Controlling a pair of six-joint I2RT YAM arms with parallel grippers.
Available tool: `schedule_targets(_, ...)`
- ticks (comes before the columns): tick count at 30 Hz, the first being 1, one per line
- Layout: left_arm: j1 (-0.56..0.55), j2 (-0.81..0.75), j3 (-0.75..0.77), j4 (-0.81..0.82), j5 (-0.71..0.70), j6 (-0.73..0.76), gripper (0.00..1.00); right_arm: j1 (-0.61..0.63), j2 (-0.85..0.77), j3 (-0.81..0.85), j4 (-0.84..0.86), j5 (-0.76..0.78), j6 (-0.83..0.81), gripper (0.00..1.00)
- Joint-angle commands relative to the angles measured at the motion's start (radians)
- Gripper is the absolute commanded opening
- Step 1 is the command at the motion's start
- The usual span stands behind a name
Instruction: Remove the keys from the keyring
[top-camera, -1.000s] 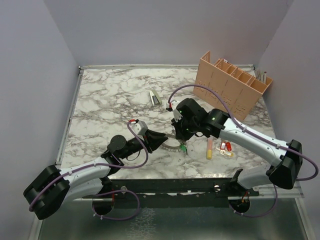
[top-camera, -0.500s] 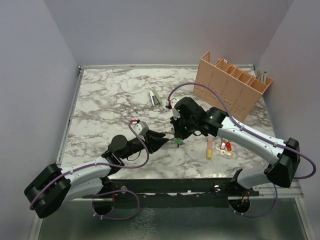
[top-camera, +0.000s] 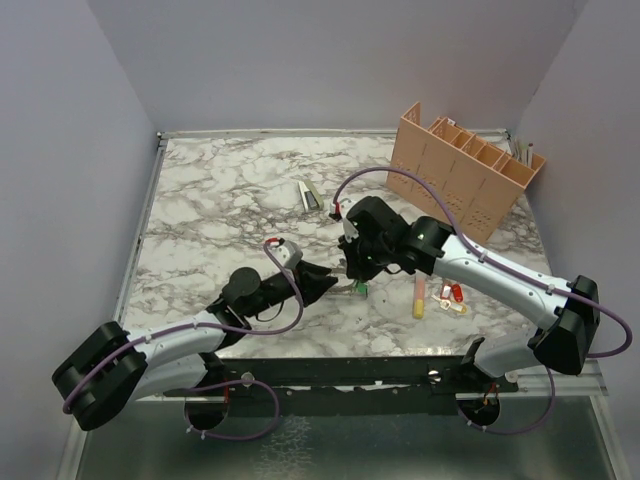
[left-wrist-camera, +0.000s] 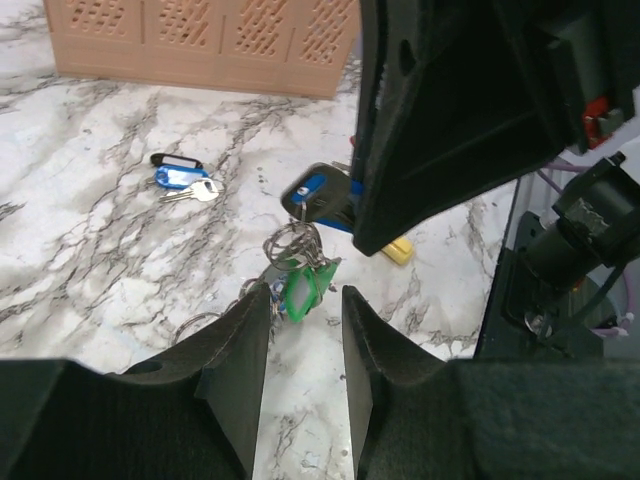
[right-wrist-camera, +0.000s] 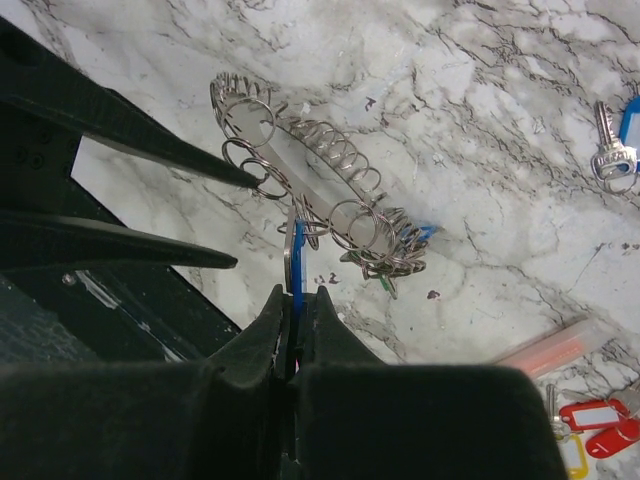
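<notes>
The keyring (right-wrist-camera: 305, 185), a large coil of grey metal with several small split rings on it, hangs tilted well above the marble. My right gripper (right-wrist-camera: 297, 295) is shut on a blue-headed key (left-wrist-camera: 318, 195) that is still linked to the keyring by its small ring. A green-headed key (left-wrist-camera: 300, 290) dangles under the bunch. My left gripper (left-wrist-camera: 305, 300) is open, with the green key just beyond its tips. One of its fingertips (right-wrist-camera: 250, 178) touches a small ring on the coil. In the top view both grippers meet at the bunch (top-camera: 352, 285).
A tan slotted organiser (top-camera: 465, 170) stands at the back right. A bunch with red and yellow tags (top-camera: 452, 295) and a yellow tube (top-camera: 419, 297) lie right of the grippers. A loose blue-tagged key (left-wrist-camera: 180, 180) lies apart. A small metal item (top-camera: 308, 194) sits further back.
My left gripper has opened wider and edged towards the bunch. The right gripper still holds the blue key, and the keyring is still off the marble with it.
</notes>
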Motion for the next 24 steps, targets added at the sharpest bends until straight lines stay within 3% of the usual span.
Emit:
schedule_targets(1,-0.005,0.006,0.047,-0.081,-0.104,0.019,0.35,0.012,-0.002,0.043,0.020,-0.039,0.005,0.00)
schedule_targets(12,-0.006,0.030,0.095,-0.253,-0.350,-0.007,0.33,0.038,-0.028,0.027,0.007,-0.133,-0.009,0.00)
schedule_targets(24,-0.005,-0.015,0.082,-0.222,-0.215,0.027,0.34,0.038,-0.057,-0.031,0.042,-0.045,0.005,0.00)
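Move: Hanging just to the left hand's right is the keyring, its middle about 4 cm that way and 4 cm lower; from the right hand, which already pinches a blue-tagged key on it, that middle lies about 1 cm back and 5 cm below. On the table some 12 cm below the left hand, the black-and-blue-tagged key lies about 13 cm ahead and 12 cm right, the highlighter about 21 cm right and 2 cm back. Sweeping forward about 4.5 cm, the left hand crosses to the forward side of the keyring with its fingers still parted, then sinks some 3 cm and drifts about 2 cm left as the wrist swings counter-clockwise about 15 degrees. Meanwhile the right hand keeps its pinch on the blue-tagged key and draws it back about 2.5 cm and slightly left. ##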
